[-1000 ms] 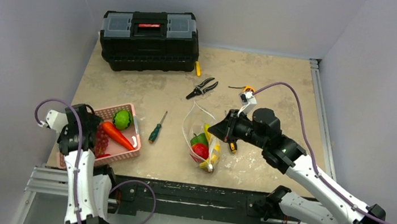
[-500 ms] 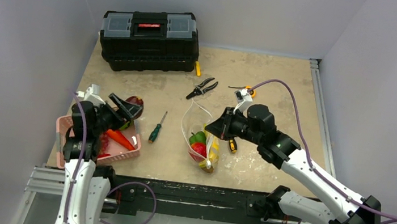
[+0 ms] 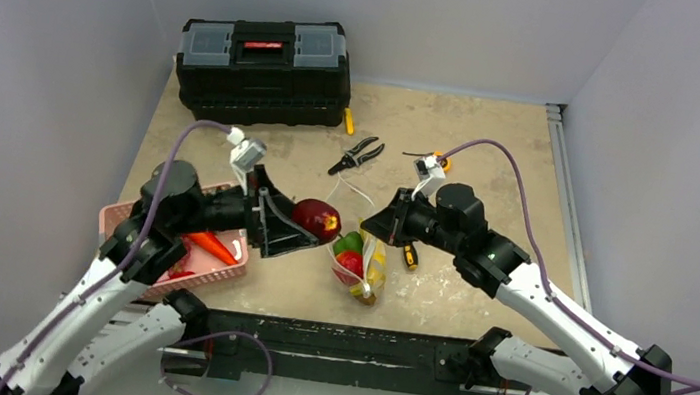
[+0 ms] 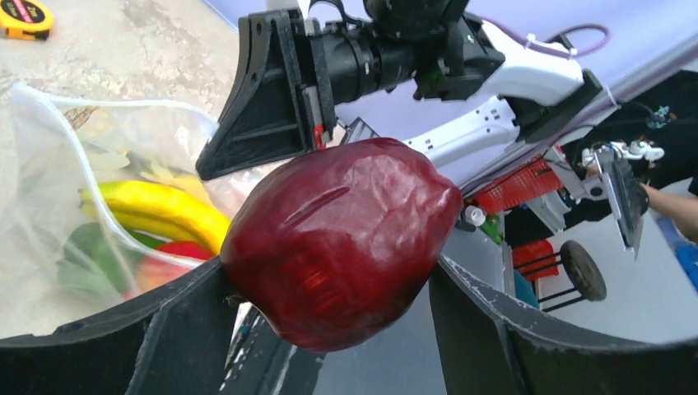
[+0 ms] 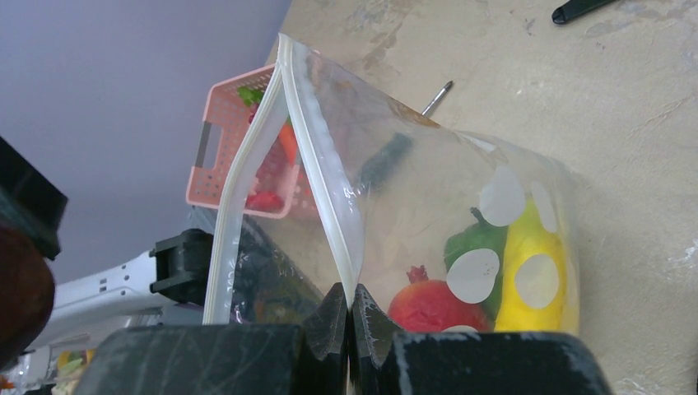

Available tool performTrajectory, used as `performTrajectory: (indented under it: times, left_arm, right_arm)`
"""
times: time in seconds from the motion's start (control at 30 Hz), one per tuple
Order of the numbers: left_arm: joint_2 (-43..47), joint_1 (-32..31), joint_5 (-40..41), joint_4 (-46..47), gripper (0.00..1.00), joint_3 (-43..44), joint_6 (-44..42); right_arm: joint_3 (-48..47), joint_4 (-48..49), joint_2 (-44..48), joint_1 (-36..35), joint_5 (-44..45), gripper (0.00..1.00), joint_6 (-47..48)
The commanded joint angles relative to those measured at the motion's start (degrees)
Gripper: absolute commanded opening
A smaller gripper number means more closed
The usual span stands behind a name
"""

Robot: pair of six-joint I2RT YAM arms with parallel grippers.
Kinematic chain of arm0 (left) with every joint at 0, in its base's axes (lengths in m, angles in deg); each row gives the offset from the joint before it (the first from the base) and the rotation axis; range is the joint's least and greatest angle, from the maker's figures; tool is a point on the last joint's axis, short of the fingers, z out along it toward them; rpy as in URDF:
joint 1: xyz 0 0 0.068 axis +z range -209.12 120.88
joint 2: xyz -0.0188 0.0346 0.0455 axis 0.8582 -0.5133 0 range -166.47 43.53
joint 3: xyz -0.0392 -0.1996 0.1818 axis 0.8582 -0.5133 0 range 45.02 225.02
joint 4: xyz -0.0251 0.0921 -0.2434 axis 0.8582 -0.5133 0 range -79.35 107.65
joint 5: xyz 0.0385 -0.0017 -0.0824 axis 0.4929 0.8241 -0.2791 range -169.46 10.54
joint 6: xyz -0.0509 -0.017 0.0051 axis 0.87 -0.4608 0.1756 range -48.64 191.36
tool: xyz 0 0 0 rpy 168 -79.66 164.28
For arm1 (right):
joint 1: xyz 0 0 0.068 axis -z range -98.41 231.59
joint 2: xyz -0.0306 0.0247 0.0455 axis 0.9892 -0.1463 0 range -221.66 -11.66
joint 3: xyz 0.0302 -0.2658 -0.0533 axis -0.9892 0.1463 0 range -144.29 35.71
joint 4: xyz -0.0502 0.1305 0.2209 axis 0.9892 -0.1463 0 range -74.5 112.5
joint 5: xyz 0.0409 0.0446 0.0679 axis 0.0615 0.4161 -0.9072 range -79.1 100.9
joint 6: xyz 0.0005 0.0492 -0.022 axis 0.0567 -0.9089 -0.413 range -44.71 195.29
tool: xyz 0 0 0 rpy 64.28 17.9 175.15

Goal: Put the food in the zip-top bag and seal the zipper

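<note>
My left gripper [image 3: 308, 223] is shut on a dark red glossy fruit [image 4: 342, 239] and holds it in the air just left of the zip-top bag [image 3: 359, 259]. The clear, white-dotted bag [image 5: 428, 189] stands with its mouth held up and apart. My right gripper [image 5: 350, 300] is shut on one strip of the zipper [image 5: 325, 181]. Inside the bag lie a yellow banana [image 5: 531, 271], a green pepper [image 5: 477, 239] and a red round fruit [image 5: 432, 304]. An orange carrot [image 3: 209, 243] lies in the pink basket [image 3: 221, 267], partly under the left arm.
A black toolbox [image 3: 263, 68] stands at the back left. Pliers [image 3: 356, 155] lie behind the bag, and a yellow-handled screwdriver [image 3: 408, 256] lies under the right gripper. A yellow tape measure [image 4: 25, 16] sits on the table beyond the bag.
My left arm rose from the basket and swung right, carrying the dark red fruit up beside the bag's mouth. The right gripper stayed in place and kept its pinch on the bag.
</note>
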Motion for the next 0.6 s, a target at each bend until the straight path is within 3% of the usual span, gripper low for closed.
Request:
performTrajectory:
  times: [0.0, 0.07, 0.3, 0.57]
  left_arm:
    - [-10.3, -10.81, 24.86, -24.41, 0.34, 13.95, -12.79]
    - [-13.44, -12.4, 30.78, -28.13, 0.35, 16.67, -11.4]
    - [-21.76, -15.99, 29.31, -21.98, 0.36, 17.91, -1.23]
    - [-28.42, -22.17, 40.48, -29.93, 0.38, 23.56, 0.32]
  right_arm:
    - [-2.19, 2.14, 1.38, -0.17, 0.5, 0.0, -1.01]
    - [-1.96, 2.07, 2.09, -0.18, 0.75, 0.0, -1.31]
    - [-1.6, 2.17, 2.51, -0.17, 1.29, 0.0, -1.1]
    - [-1.93, 2.29, 2.66, -0.18, 1.1, 0.0, -0.86]
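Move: The open mouth of the bag, for which the left hand's dark red fruit is meant, has its middle about 7 cm to that hand's right, 5 cm ahead and 10 cm below. The right fingertips pinching its rim are roughly 10 cm right, 7 cm ahead and 10 cm below the left hand; the pomegranate lies some 8 cm right, 4 cm ahead and 21 cm below it. From the right hand, the mouth's middle is about 4 cm left, 1 cm back and 1 cm below. Keeping its grip on the dark red fruit, the left hand swings forward and a little right, then sinks and carries on to the right, ending about 8 cm lower, 5 cm farther out and 5 cm farther right, down towards the bag's mouth beside the right fingertips, while its fingers tip downward some 30 degrees from level. The right hand stays shut on the rim and lifts just a centimetre, keeping the bag upright and open. ##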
